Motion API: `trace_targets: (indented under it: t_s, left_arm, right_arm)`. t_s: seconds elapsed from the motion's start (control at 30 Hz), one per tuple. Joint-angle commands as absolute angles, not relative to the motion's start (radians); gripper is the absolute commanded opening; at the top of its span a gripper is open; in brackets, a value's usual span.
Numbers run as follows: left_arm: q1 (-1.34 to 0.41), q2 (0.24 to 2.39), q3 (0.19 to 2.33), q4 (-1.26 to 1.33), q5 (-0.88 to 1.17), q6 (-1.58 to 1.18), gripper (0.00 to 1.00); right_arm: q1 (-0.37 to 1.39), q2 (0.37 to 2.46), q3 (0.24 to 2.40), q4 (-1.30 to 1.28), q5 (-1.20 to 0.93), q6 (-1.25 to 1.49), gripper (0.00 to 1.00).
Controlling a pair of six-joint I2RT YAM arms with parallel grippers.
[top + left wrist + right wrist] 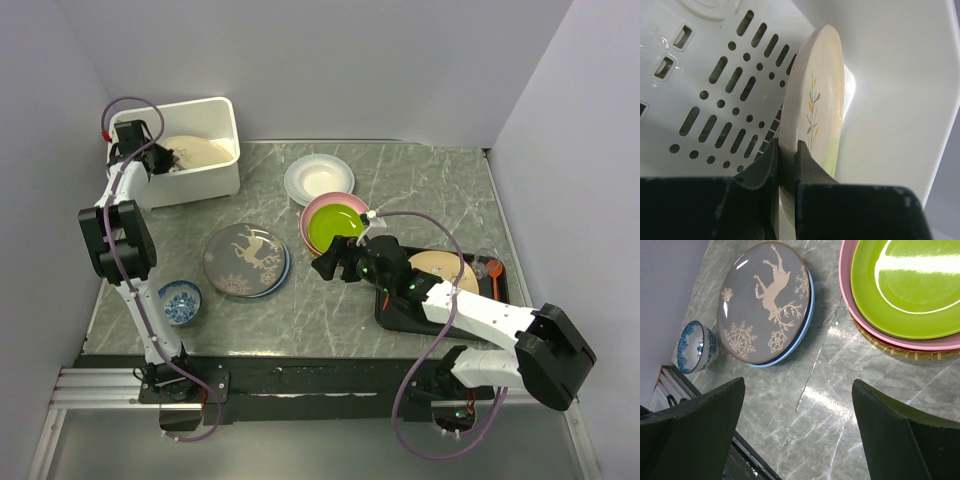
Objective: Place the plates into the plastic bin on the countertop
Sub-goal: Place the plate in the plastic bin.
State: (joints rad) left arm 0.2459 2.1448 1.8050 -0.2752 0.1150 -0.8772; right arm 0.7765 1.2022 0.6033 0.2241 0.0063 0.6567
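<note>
The white plastic bin stands at the back left of the countertop. Inside it, my left gripper is shut on the rim of a cream plate. In the left wrist view this plate, with its twig drawing, stands on edge between the slotted floor and a wall, with the left gripper pinching it. My right gripper hovers open over bare countertop beside the green plate, which lies on a pink plate. Its fingers hold nothing.
A grey reindeer plate lies on a light blue plate mid-table. A white plate sits at the back. A blue-and-white bowl stands front left. A black tray at the right holds a tan plate.
</note>
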Motion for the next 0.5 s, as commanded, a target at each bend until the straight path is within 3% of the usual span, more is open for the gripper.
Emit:
trace_targets:
  t_s: [0.0,0.13,0.47]
  left_arm:
    - [0.249,2.125,1.865,-0.193,0.126,-0.873,0.14]
    - [0.25,2.114,1.845,-0.184,0.126,-0.874,0.27]
    - [0.25,2.097,1.848,-0.216,0.086,-0.865,0.43]
  right_arm:
    - [0.782,1.2,0.627,0.262,0.003,0.658,0.94]
    - [0.781,1.201,0.624,0.271,0.003,0.664,0.94]
    - [0.781,1.189,0.623,0.261,0.005,0.66,0.94]
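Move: Inside the plastic bin, the left hand still pinches the rim of the cream plate, whose middle lies about 4 cm ahead, 6 cm to its right and 4 cm lower. The bin's middle is 2 cm ahead, level sideways and some 7 cm below. The deer plate lies roughly 22 cm back, 14 cm right and 14 cm down. From the idle right hand, the cream plate is about 23 cm ahead, 30 cm left and 6 cm below. Opening its fingers from nearly shut to about two fifths, the left hand lets go of the cream plate's rim inside the plastic bin. The hand otherwise stays practically in place, with the wrist unturned and the parted fingertips still on either side of the rim. ##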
